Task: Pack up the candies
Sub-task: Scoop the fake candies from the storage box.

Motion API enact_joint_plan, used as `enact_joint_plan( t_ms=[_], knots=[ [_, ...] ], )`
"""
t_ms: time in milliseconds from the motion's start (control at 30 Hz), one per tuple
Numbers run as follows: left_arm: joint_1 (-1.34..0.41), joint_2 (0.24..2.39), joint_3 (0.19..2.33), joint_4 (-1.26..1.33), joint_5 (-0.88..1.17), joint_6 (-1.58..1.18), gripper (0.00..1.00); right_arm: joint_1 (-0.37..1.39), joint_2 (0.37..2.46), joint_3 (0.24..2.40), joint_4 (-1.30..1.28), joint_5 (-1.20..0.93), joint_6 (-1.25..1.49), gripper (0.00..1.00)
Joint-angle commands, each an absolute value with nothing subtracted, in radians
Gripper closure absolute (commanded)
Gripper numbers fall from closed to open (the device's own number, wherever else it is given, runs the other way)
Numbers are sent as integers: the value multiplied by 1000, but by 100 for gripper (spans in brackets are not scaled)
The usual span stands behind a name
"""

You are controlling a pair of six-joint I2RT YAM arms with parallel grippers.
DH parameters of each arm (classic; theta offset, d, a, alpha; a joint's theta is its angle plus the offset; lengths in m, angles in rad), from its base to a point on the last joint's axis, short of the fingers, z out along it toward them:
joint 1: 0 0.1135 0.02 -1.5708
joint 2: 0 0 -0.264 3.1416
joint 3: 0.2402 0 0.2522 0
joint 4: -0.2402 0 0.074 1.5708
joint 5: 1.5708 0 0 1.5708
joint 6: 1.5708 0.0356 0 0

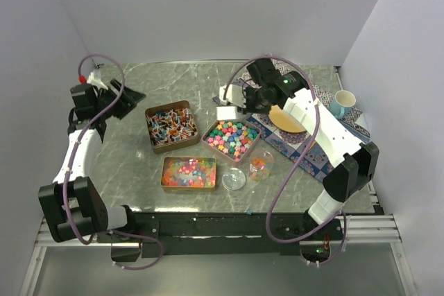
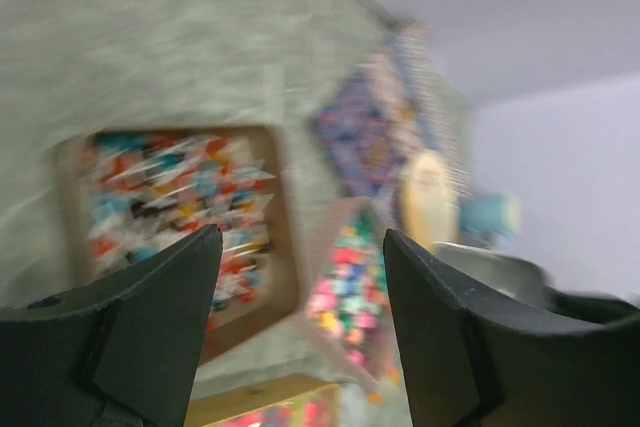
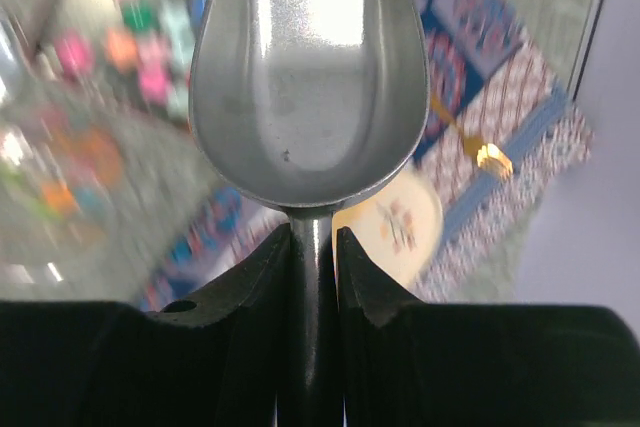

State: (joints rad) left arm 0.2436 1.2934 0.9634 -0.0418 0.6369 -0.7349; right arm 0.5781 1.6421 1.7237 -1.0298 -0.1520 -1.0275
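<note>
Three copper tins hold the candies: wrapped stick sweets (image 1: 171,126), chunky pastel pieces (image 1: 232,138) and tiny glossy beads (image 1: 188,172). My right gripper (image 1: 248,99) hovers just behind the tin of pastel pieces, shut on the handle of a metal scoop (image 3: 310,67). The scoop's bowl is empty. In the right wrist view the gripper (image 3: 313,247) clamps the thin handle, with blurred pastel candies (image 3: 150,27) below on the left. My left gripper (image 1: 122,99) is open at the table's far left, holding nothing. Between its fingers (image 2: 300,287) the blurred stick sweets (image 2: 170,187) and pastel pieces (image 2: 350,287) show.
A clear round jar (image 1: 261,165) holding a few candies stands in front of the pastel tin, with its lid (image 1: 233,179) lying beside it. A patterned mat (image 1: 316,147) on the right carries a round wooden disc (image 1: 286,119). A pale blue mug (image 1: 341,104) stands at the far right.
</note>
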Motion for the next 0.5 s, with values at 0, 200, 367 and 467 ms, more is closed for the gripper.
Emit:
enact_joint_plan(
  t_ms=[0,200,367,467],
  knots=[
    [241,1258,859,-261,359,-649,29,551,1635,1732,-1216,47,-1305,100],
    [239,1207,706,-137,416,-753,30,545,1716,1793,-1249,161,-1408,100],
    [239,1195,706,-166,407,-729,30,546,1795,1865,-1282,236,-1486,100],
    [241,1187,683,-149,422,-747,29,557,1828,1885,-1305,273,-1520,100]
  ],
)
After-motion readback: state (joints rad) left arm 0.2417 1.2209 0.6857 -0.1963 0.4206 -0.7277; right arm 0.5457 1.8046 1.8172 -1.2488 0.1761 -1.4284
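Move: The right hand holds the scoop, blade empty, above the right half of the star candies' box: that box's middle lies some 6 cm to its left, about 2 cm back and roughly 20 cm below. The glass bowl is about 9 cm back and 5 cm right of the hand, the plate some 11 cm ahead and 18 cm right. From the left hand the star candies' box lies about 30 cm right and 5 cm back. Keeping its grip on the scoop, the right hand swings about 7 cm right, then eases forward and down some 3 cm each, rolling about 30 degrees so that the blade, at first slanting left, hangs almost straight down by the far right side of the star candies' box. The empty left hand, fingers still wide open, sinks about 12 cm and draws back 6 cm to the left of the lollipop box, its fingers tipping down some 20 degrees. ##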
